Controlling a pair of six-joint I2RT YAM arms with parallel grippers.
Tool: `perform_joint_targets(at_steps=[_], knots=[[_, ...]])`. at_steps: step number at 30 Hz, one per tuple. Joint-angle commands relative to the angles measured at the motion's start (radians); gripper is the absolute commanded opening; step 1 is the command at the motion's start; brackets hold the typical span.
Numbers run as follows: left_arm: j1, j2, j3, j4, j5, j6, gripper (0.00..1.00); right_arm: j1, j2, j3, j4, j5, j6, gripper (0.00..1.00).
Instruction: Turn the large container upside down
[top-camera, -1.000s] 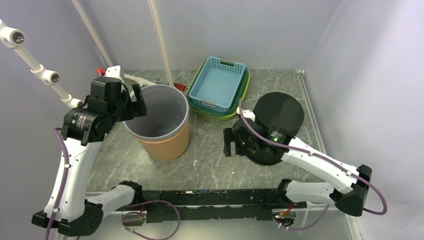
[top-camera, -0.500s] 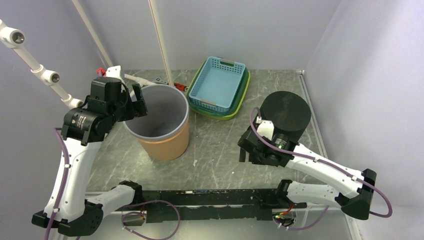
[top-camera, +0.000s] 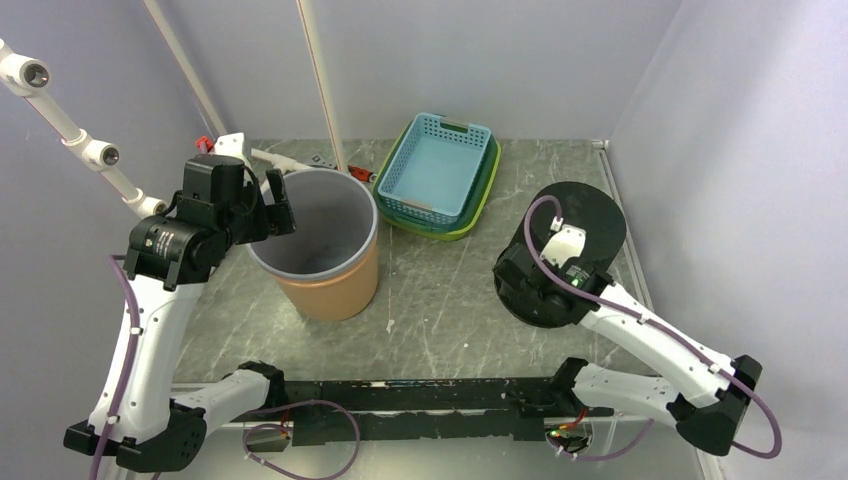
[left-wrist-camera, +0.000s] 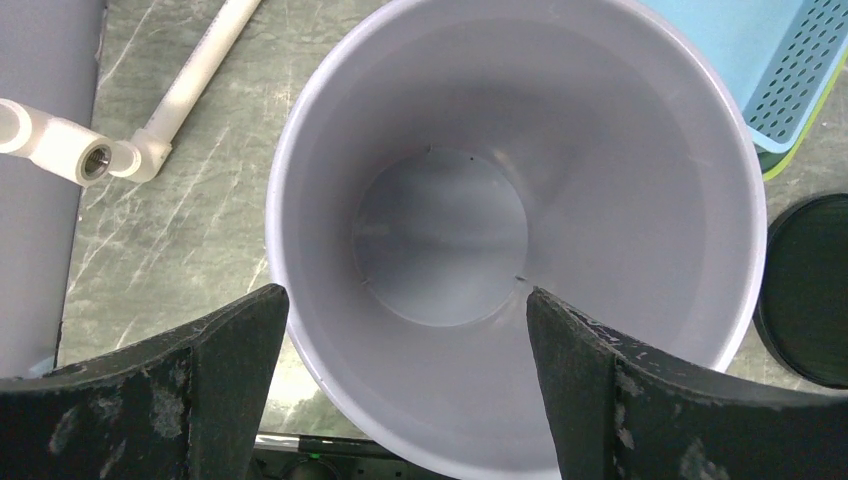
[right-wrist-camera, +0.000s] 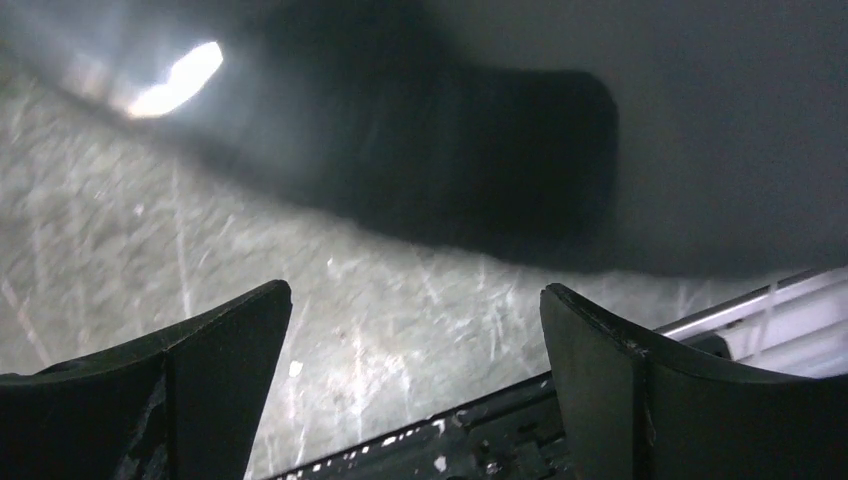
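Note:
The large container is an orange bin with a grey inside, standing upright with its mouth up at the table's left. In the left wrist view I look straight down into the bin. My left gripper is open at the bin's left rim. One finger is outside the wall and the other is over the inside, with the rim between them untouched. My right gripper is open and empty, low over the table, and its arm hides it from above.
A black round drum sits right behind the right wrist, blurred in that view. A blue basket nested in green ones stands at the back. White pipe pieces lie behind the bin. The black rail runs along the near edge.
The right arm has swung right and back against the black drum, turning its wrist, and the drum's top has shifted slightly right. The left arm and the bin have not moved.

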Motion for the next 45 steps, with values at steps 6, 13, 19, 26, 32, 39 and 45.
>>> perform_joint_targets(at_steps=[6,13,19,26,32,39,45], knots=[[0.004,-0.014,-0.002,0.022,0.026,0.017,0.95,-0.425,0.042,0.074,0.334,-0.149,-0.466,0.98],[0.004,-0.034,-0.006,0.018,0.029,0.026,0.95,-0.688,0.251,0.207,0.556,-0.376,-0.735,0.96],[0.004,0.000,0.024,-0.038,0.022,0.025,0.95,-0.834,0.468,0.429,0.519,-0.395,-0.748,0.96],[0.004,-0.014,0.010,-0.038,0.011,0.037,0.95,-0.846,0.488,0.449,0.482,-0.363,-0.613,0.99],[0.004,0.028,0.042,-0.051,0.030,0.043,0.95,-0.848,0.495,0.390,0.620,-0.252,-0.635,1.00],[0.004,0.045,0.074,-0.061,0.048,0.041,0.95,-0.883,0.699,0.519,0.753,-0.232,-0.778,1.00],[0.004,0.059,0.141,-0.130,-0.033,0.020,0.95,-0.890,0.858,0.658,0.803,-0.247,-0.875,1.00]])
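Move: On the table at the right, the large black container already stands upside down, its middle about 14 cm ahead of the right hand, 3 cm to its right and roughly level with it. The nested blue and green baskets lie some 43 cm ahead and 24 cm left of that hand; the peach container is 13 cm ahead, 52 cm left. From the left hand, the black container is about 8 cm ahead, 62 cm right and 17 cm lower. Shoving the black container away with the open gripper still against its near-left side, the right hand drives forward about 30 cm and roughly 14 cm to the right, towards the far right table corner. It nearly halts two-thirds of the way, then pushes on; the wrist turns some 10 degrees clockwise and the fingers stay wide open. ##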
